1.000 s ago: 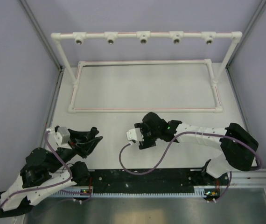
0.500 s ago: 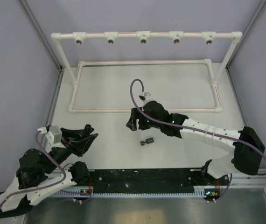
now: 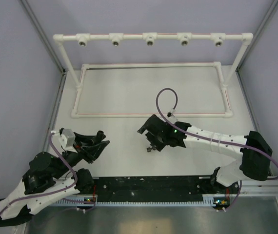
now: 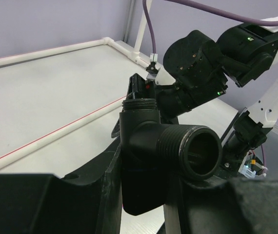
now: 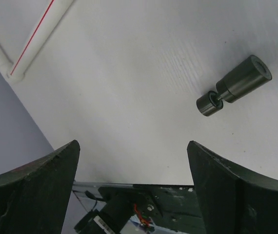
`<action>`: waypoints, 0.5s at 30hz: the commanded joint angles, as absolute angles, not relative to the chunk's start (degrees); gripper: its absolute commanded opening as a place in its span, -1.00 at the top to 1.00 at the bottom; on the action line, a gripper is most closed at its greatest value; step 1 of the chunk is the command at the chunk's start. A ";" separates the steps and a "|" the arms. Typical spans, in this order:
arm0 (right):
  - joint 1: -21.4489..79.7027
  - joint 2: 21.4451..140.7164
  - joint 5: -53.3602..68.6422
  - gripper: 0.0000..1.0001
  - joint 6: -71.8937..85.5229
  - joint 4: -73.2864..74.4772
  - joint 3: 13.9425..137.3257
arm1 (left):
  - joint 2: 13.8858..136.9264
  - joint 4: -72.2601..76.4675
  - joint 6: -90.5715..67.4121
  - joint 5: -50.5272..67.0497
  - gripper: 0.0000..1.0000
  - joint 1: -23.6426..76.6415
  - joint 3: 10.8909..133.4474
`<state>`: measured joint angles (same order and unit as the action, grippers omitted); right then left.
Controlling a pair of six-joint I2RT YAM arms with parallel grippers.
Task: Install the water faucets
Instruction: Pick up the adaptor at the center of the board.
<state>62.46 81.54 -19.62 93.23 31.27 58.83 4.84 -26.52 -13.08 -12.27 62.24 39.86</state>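
Note:
My left gripper (image 3: 96, 142) is shut on a black T-shaped faucet (image 4: 163, 146) with a threaded open end pointing right; in the left wrist view the jaws (image 4: 148, 185) clamp its lower body. The short stubby black cylinder (image 5: 234, 85) lies on its side on the table, ahead of my right gripper's fingers and to their right. My right gripper (image 5: 131, 145) is open and empty, hovering over the table. From above the right gripper (image 3: 151, 135) sits just behind the cylinder (image 3: 151, 148).
A white pipe frame (image 3: 148, 38) with several metal-ringed sockets stands at the back, and its rectangular base (image 3: 151, 115) lies on the table. The right arm (image 4: 202, 68) hangs close in front of the left gripper. A black rail (image 3: 153, 184) runs along the near edge.
The right gripper swung back toward the pipe base, uncovering the cylinder on the table, and has now come forward to hover just behind it. The left arm shifted slightly, still holding its faucet.

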 commanded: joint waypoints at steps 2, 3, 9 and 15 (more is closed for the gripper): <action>62.84 87.18 -18.47 -0.78 107.57 41.13 63.81 | 5.71 -21.18 -12.66 -12.13 1.00 62.31 40.96; 62.84 87.88 -18.11 -0.78 108.80 41.31 63.72 | 5.71 -21.44 -12.66 -12.22 1.00 62.40 41.13; 62.84 88.33 -18.89 -0.75 115.74 42.01 60.30 | 5.62 -23.03 -12.83 -12.48 1.00 62.31 41.57; 61.35 90.08 -18.73 -0.72 116.11 42.01 59.15 | 6.24 -22.76 -12.13 -12.92 1.00 62.40 41.22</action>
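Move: The adaptor lies under the right hand, about 11 cm down and 3 cm to its right, level with it fore and aft. The frame's front pipe crosses some 16 cm ahead of this hand, its middle 3 cm to the right; the black strip is about 18 cm back, straight behind. From the left hand the adaptor is roughly 9 cm ahead, 17 cm right and 30 cm below. The open right hand sinks about 5 cm and drifts right towards the adaptor, steepening and turning clockwise. ##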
